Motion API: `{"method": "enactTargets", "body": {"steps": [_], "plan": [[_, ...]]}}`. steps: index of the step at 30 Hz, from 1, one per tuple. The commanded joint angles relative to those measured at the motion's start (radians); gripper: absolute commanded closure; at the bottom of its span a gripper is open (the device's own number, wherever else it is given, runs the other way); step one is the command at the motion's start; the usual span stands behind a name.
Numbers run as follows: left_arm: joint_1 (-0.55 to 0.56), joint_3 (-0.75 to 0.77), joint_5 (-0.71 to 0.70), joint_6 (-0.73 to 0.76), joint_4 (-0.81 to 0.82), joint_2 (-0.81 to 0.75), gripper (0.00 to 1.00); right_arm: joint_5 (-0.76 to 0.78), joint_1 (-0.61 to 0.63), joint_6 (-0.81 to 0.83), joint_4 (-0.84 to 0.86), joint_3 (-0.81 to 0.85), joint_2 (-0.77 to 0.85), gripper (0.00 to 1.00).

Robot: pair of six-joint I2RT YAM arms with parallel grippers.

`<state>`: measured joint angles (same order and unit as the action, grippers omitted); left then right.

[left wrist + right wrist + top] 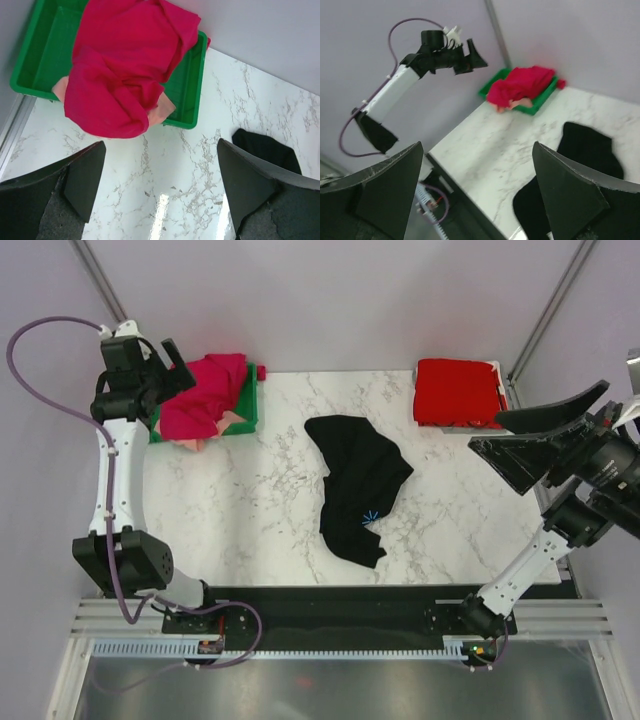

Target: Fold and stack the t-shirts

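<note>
A crumpled black t-shirt [355,485] with a small light-blue logo [368,517] lies in the middle of the marble table [250,530]. A folded bright red t-shirt [458,392] sits at the back right corner. A magenta t-shirt [205,395] is heaped over a peach one [200,443] on the green bin [250,400] at the back left. My left gripper [183,365] hovers open over the bin's near edge; its wrist view shows the magenta t-shirt [125,75], a bit of the peach one [162,107] and an empty gap between the fingers of the gripper [161,150]. My right gripper [485,432] hangs open and empty above the table's right side.
The right wrist view looks across the table at the black t-shirt [587,150], the green bin [540,102] and the raised left arm [440,55]. Frame posts stand at both back corners. A dark rail [330,615] with both arm bases runs along the near edge.
</note>
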<state>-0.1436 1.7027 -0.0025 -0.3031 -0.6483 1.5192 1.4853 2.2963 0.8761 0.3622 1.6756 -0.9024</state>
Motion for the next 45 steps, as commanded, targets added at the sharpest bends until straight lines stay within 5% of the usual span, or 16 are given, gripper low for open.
{"method": "enactTargets", "body": {"steps": [1,5,11,13,19,21,24,31,33,35,36,37,38,39,43,45], "plan": [[0.009,-0.051,0.093,0.046,-0.005,-0.028,0.00,0.259,0.135,-0.511,-0.476,-0.166,0.109,0.02],[0.047,-0.107,0.134,0.015,0.004,-0.097,0.02,0.403,0.218,-0.401,-0.473,-0.286,0.111,0.02],[0.128,-0.196,0.170,-0.013,0.015,-0.206,0.02,0.406,-0.025,-0.420,-0.441,-0.212,0.007,0.02],[0.168,-0.241,0.168,-0.022,0.018,-0.247,0.03,0.409,-0.139,-0.204,-0.063,-0.244,0.002,0.02],[0.234,-0.340,0.186,0.004,0.029,-0.327,0.03,0.409,-0.279,0.180,0.000,-0.321,-0.229,0.02],[0.239,-0.359,0.190,0.024,0.029,-0.349,0.03,0.411,-0.438,0.359,0.120,-0.406,-0.321,0.02],[0.242,-0.365,0.197,0.055,0.021,-0.378,0.02,0.392,-0.595,0.343,0.005,-0.438,-0.435,0.02],[0.242,-0.397,0.333,-0.003,0.012,-0.462,0.02,0.279,-0.830,0.683,0.537,-0.533,-0.576,0.02],[0.248,-0.411,0.380,-0.048,0.021,-0.481,0.02,0.219,-0.891,0.715,0.541,-0.504,-0.630,0.02],[0.251,-0.420,0.386,-0.070,0.036,-0.504,0.02,0.164,-0.931,0.672,0.380,-0.447,-0.699,0.02],[0.251,-0.420,0.400,-0.092,0.038,-0.507,0.01,0.094,-0.945,0.316,0.143,-0.310,-0.733,0.02],[0.251,-0.419,0.420,-0.111,0.039,-0.507,0.01,-0.001,-0.957,0.058,-0.547,-0.189,-0.762,0.02],[0.254,-0.417,0.484,-0.123,0.050,-0.510,0.01,-0.105,-1.015,-0.197,-0.791,0.083,-0.803,0.02],[0.260,-0.422,0.495,-0.149,0.056,-0.513,0.00,-0.266,-1.052,-0.370,-0.913,0.178,-0.881,0.02],[0.271,-0.442,0.451,-0.150,0.068,-0.562,0.00,-0.357,-1.121,-0.425,-0.911,0.286,-0.944,0.02],[0.271,-0.449,0.400,-0.099,0.067,-0.591,0.00,-0.606,-1.190,-0.643,-1.059,0.417,-0.943,0.02]]}}
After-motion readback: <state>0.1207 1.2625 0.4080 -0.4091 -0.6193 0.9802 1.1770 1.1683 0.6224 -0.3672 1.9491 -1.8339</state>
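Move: The black t-shirt lies spread on the table, its middle some 25 cm ahead of the right hand, 10 cm to its left and about 50 cm below. The folded red pile is roughly 54 cm ahead of that hand, 19 cm to its right and 48 cm below. From the left hand the black shirt is about 42 cm to the right, 8 cm back and 26 cm down; the green tray with the pink shirts lies 20 cm ahead, nearly in line, and 23 cm lower. Both open, empty hands head towards the black t-shirt without touching it. The right first sinks and draws back slightly, then sweeps forward and left, ending about 20 cm lower and turned clockwise to point forward, after a small late rise. The left leaves the tray, travelling right and back some 17 cm each way while turning clockwise. ##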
